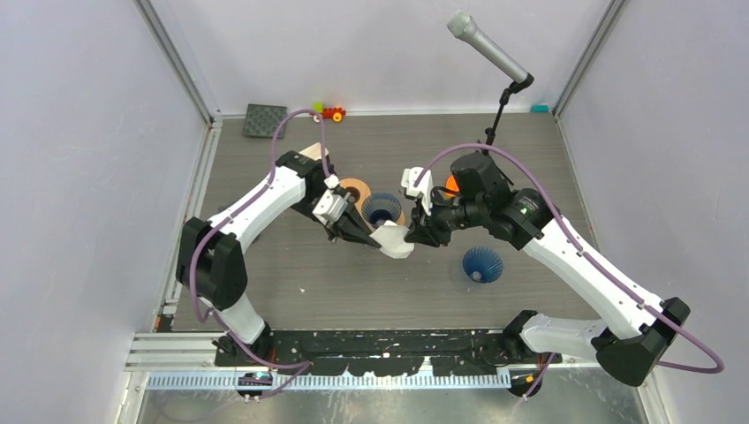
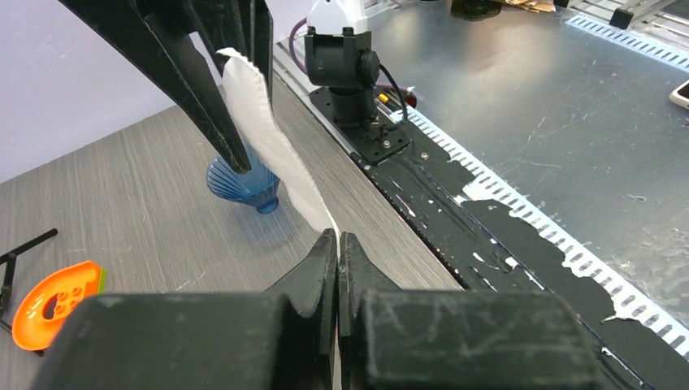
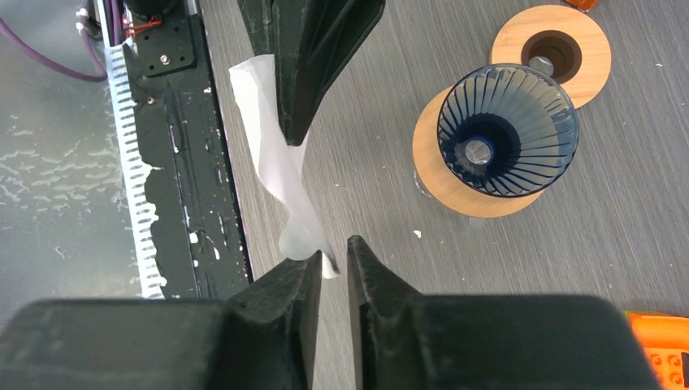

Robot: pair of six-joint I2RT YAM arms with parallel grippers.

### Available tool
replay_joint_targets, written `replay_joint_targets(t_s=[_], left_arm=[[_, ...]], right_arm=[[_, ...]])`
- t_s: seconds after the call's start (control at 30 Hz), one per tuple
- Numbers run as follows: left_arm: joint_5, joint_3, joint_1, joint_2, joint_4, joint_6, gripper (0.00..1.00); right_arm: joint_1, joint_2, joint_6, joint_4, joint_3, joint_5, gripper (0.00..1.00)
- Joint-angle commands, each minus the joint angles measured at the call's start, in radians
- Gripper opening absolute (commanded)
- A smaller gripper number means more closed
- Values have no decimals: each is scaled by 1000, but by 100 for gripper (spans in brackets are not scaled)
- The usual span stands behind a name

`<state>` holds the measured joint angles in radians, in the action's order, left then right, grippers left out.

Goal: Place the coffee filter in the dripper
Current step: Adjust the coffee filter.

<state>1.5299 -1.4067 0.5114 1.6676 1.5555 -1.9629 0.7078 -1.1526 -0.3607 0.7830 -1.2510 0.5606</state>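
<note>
A white paper coffee filter (image 1: 395, 240) hangs in the air between my two grippers, in front of the blue ribbed dripper (image 1: 382, 209). The dripper (image 3: 508, 130) stands upright on a round wooden base, with nothing in it. My left gripper (image 2: 338, 237) is shut on one edge of the coffee filter (image 2: 268, 138). My right gripper (image 3: 333, 248) faces it from the other side with its jaws a little apart. The coffee filter's (image 3: 268, 146) far corner touches the right gripper's left fingertip and is not pinched.
A second blue dripper (image 1: 482, 264) lies on the table to the right. A wooden ring (image 1: 355, 188) sits behind the dripper, with an orange toy piece (image 1: 450, 185) beside the right wrist. A microphone (image 1: 490, 49) on a stand, a black mat (image 1: 265, 119) and small toys (image 1: 331, 112) are at the back.
</note>
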Motion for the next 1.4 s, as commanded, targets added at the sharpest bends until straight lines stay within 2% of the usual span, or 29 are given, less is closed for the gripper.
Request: replay_joint_targets(t_s=[0.0,0.1,0.17,0.33,0.47,0.53,0.67,0.77,0.8,0.9,0.97,1.2,1.37], left_arm=[[100,14,1,-47,197,-4,0],[101,15,1,-52,192,-4,0],[109,15,-6,-57,190,-5,3],[157,-3,-43,-79,221,-9,31],[164,-32,-66,-101,222,56,57],[175,-33,-72,-113,222,72,62],[176,-52,-83,-131,222,138,64],[177,-88,-102,-142,222,237,71],[176,-104,-116,-143,222,286,74],[177,-151,-158,-144,223,444,98],[177,-171,-186,-153,223,546,100],[170,-232,-290,-214,222,740,100],[174,-277,-455,-247,221,912,100]], right_arm=[[5,9,3,-51,-38,-10,19],[5,20,1,-54,-28,-7,3],[5,30,-11,-49,-17,-6,1],[4,41,-52,-19,0,-29,0],[5,2,-65,28,-32,-29,1],[5,-25,-67,47,-54,-11,1],[4,-62,-65,57,-81,6,1],[5,-75,-77,69,-108,-7,0],[4,-78,-84,84,-121,-17,0],[1,-96,-104,122,-170,-39,1],[-2,-113,-111,145,-202,-43,0],[-6,-177,-115,184,-273,-34,1],[-5,-206,-132,212,-315,-39,0]])
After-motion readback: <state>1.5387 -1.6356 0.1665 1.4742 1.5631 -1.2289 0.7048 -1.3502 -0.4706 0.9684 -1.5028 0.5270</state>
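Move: The coffee filter hangs between the hands: its middle is about 3 cm left of the right hand and 1 cm back, nearly level in height. The dripper on its stand lies some 7 cm ahead, 6 cm left and 13 cm below the right hand; a loose wooden ring is about 15 cm ahead and 14 cm left, on the table. From the left hand, the filter's middle is about 3 cm right, straight across. Right hand pinches the filter, easing 3 cm forward; left opens, lets go and withdraws up-left about 14 cm. ##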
